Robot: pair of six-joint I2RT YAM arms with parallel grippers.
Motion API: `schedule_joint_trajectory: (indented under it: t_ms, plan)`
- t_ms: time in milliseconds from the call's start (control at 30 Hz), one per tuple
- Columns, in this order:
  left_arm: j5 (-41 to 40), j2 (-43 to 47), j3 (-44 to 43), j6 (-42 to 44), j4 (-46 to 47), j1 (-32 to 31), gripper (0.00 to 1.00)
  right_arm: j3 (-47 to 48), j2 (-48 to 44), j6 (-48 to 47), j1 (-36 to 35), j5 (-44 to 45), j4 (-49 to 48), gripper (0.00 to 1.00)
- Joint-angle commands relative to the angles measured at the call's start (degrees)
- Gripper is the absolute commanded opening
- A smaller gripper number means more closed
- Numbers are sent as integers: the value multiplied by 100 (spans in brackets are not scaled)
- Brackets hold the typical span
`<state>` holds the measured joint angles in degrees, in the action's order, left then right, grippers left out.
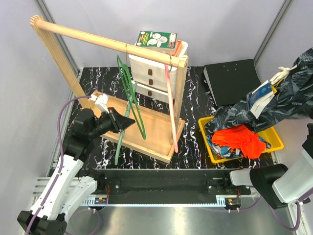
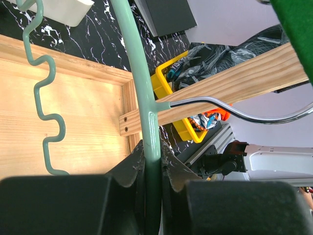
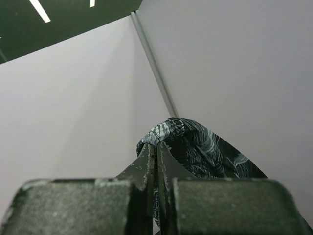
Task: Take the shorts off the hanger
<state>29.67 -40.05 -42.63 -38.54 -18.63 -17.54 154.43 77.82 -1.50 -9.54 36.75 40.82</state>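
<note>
My left gripper (image 1: 128, 123) is shut on the upper bar of a pale green hanger (image 1: 128, 105) that is bare and off the wooden rack's top bar (image 1: 105, 39). The left wrist view shows the hanger bar (image 2: 141, 83) pinched between the fingertips (image 2: 152, 152). My right gripper (image 3: 157, 146) is shut on the dark navy-grey patterned shorts (image 3: 205, 147) and holds them high at the right. In the top view they (image 1: 288, 93) drape down toward a yellow bin (image 1: 279, 142). The plain orange shorts (image 1: 239, 139) lie in that bin over the blue patterned shorts (image 1: 218, 149). The right gripper's fingers are out of frame in the top view.
A darker green hanger (image 1: 139, 117) and a pink hanger (image 1: 171, 107) hang bare on the rack, above its wooden base (image 1: 151, 129). A white drawer unit (image 1: 151, 73) with a box on top stands behind. A black folder (image 1: 232, 81) lies at the back right.
</note>
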Motion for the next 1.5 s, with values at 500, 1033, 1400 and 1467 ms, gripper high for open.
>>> schedule_joint_trajectory:
  t_ms: [500,1033,1400,1467]
  plan:
    - [-111,208,-61,93,-694,5,0,-3276,-1478,1054,-127,-502,-101,0]
    - [-216,279,-166,-13,-712,-4,0,-5677,-2939,474,-127,1300,-4,0]
    - [-506,577,-105,-162,-861,-4,0,-7259,-3089,2117,-127,-448,392,0]
    - [-629,647,-105,-180,-931,5,0,-7427,-3080,2241,-127,-862,339,0]
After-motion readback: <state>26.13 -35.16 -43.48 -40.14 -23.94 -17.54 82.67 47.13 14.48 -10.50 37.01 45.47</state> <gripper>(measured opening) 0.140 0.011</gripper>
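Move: The right hand is high up, still gripping the dark shorts, which trail down to its left; the yellow tray they are bound for lies about 70 cm below, some 9 cm ahead and 5 cm to the left. The orange shorts lie in the tray, about 7 cm ahead and 5 cm left of the hand. The rack's right post stands some 37 cm left and 8 cm ahead. From the left hand, the tray is roughly 57 cm right, 6 cm ahead and 23 cm down. The right hand, fingers still shut on the dark shorts, sinks about 30 cm towards the yellow tray in a fore-and-aft zigzag, going forward, drawing back, then forward again by some 6 cm each time, with small sideways swings, while the wrist tips down nearly 40 degrees. The left hand keeps its pinch on the light green hanger and eases only a centimetre or two back and to the left. ##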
